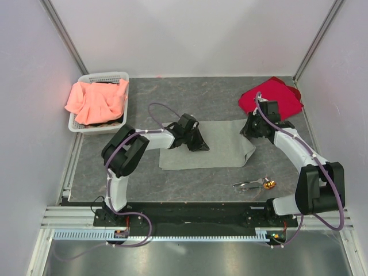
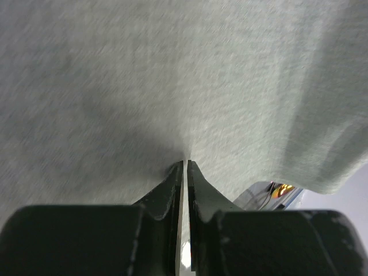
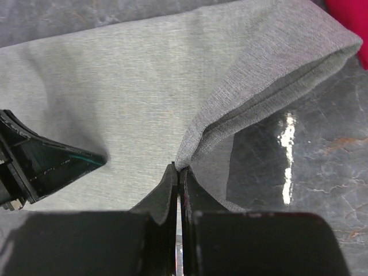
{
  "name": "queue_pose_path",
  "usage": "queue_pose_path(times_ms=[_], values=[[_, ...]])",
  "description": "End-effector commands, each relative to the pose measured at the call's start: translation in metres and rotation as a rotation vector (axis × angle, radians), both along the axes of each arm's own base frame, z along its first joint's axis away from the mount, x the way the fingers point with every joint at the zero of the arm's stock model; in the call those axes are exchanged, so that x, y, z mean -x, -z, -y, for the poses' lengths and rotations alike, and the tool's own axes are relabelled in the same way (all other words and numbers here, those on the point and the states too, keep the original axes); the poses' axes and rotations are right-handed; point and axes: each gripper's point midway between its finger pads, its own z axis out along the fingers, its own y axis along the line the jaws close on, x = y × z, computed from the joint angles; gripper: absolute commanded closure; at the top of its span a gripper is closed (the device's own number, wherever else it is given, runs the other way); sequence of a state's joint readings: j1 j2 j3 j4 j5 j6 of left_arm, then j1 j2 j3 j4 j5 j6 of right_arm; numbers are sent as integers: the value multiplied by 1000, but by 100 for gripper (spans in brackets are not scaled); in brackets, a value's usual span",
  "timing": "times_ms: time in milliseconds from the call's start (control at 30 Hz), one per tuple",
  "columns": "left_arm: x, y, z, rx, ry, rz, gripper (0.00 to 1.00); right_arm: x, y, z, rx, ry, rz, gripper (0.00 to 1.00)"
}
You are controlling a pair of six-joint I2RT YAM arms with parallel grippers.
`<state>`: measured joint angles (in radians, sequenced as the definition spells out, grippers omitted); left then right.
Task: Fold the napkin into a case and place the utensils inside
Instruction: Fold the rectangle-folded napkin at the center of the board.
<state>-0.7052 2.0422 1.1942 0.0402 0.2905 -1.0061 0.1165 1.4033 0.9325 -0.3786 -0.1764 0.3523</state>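
Observation:
The grey-green napkin (image 1: 221,150) lies spread flat at the middle of the table. My left gripper (image 1: 203,146) rests on its left half. In the left wrist view the left gripper (image 2: 185,163) is shut, its tips resting on the flat napkin (image 2: 172,80) cloth. My right gripper (image 1: 246,131) is at the napkin's far right corner. In the right wrist view the right gripper (image 3: 179,168) is shut on the napkin (image 3: 144,92) edge, which is lifted into a loose fold (image 3: 276,69). The utensils (image 1: 255,184), silvery with an orange-brown end, lie on the table near the front right, apart from the napkin.
A bright red cloth (image 1: 275,95) lies at the back right, just behind my right gripper. A white basket (image 1: 122,78) holding a salmon-orange cloth (image 1: 96,100) stands at the back left. Grey walls close in both sides.

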Motion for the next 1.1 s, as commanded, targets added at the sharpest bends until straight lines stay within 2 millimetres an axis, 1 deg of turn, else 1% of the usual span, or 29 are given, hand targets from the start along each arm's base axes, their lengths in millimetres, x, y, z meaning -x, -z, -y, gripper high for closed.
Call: queue_pose_path(times_ms=[0,33,67,100,133,167,200,233,267,333,367,400,433,467,500,533,600,633,700,733,767,800,833,900,933,1000,1033,1067], values=[[6,-28,-33,21,-43,16,88,-14,-48,-27,-54,-68,119,100],[1,-29,-48,19,-74,12,88,-15,-51,-32,-55,-77,125,100],[0,-45,-58,40,-89,38,88,-16,-55,-42,-52,-99,131,100],[8,-34,-75,16,-108,15,89,-16,-57,-47,-50,-110,129,100],[2,-36,-93,10,-144,27,89,-16,-58,-53,-50,-122,127,100],[1,-46,-104,14,-164,57,89,-17,-62,-68,-55,-152,131,100],[10,-36,-120,-12,-182,38,89,-16,-63,-76,-64,-164,128,100],[7,-33,-136,-34,-215,50,89,-19,-69,-85,-85,-168,136,100],[14,-30,-148,-51,-229,51,89,-17,-66,-103,-96,-202,127,100],[15,-27,-164,-89,-258,76,89,-18,-69,-122,-123,-215,129,100],[26,-22,-172,-116,-261,55,89,-17,-65,-137,-127,-239,124,100],[28,-20,-176,-127,-265,59,89,-17,-64,-146,-131,-250,119,100],[30,-19,-180,-141,-274,64,89,-20,-69,-155,-143,-251,126,100],[36,-14,-184,-153,-276,57,89,-18,-63,-170,-147,-273,115,100],[37,-16,-187,-158,-279,71,89,-19,-63,-178,-155,-273,116,100],[38,-15,-190,-173,-285,71,89,-18,-61,-192,-168,-286,106,100],[40,-11,-194,-191,-289,68,89,-21,-61,-206,-189,-287,105,100],[41,-9,-195,-197,-291,65,89,-20,-58,-218,-197,-302,96,100],[45,0,-198,-211,-304,35,89,-22,-58,-232,-234,-289,86,100],[46,5,-200,-222,-315,25,89,-19,-52,-242,-249,-296,66,100],[50,10,-202,-226,-321,9,89,-20,-54,-250,-283,-286,64,100],[52,13,-203,-223,-331,-5,89,-20,-53,-255,-300,-281,56,100],[52,13,-202,-213,-333,-5,89,-17,-47,-265,-311,-292,38,100],[58,17,-203,-205,-337,-18,89,-18,-47,-275,-352,-272,30,100],[58,14,-202,-195,-339,-7,89,-15,-39,-280,-356,-271,12,100],[61,12,-205,-192,-349,2,89,-17,-39,-288,-393,-260,10,100],[61,9,-206,-186,-351,8,89,-17,-32,-291,-393,-255,-4,100],[62,2,-207,-175,-358,26,89,-18,-32,-295,-406,-262,-4,100]])
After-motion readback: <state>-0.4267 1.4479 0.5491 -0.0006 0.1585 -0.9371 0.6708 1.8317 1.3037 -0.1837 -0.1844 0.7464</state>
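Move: The right gripper already holds the napkin's lifted right side. The napkin's left edge lies about 35 cm to this gripper's left, 2 cm back and 9 cm below. From the same gripper, the red cloth is some 17 cm ahead and 14 cm right, and the utensils about 20 cm back and 7 cm right. For the left fingertips, down on the napkin's middle, its near-left corner is roughly 22 cm left and 9 cm back; the white basket is about 50 cm left and 22 cm ahead. Carry the pinched right side of the napkin about 27 cm left over the rest of it towards the left edge, arching up some 5 cm and sinking back, the wrist turning some 15 degrees counter-clockwise. Meanwhile hop the nearly shut left gripper off the napkin's middle, some 20 cm left and a little back, and set its tips down on the cloth near the near-left corner. ##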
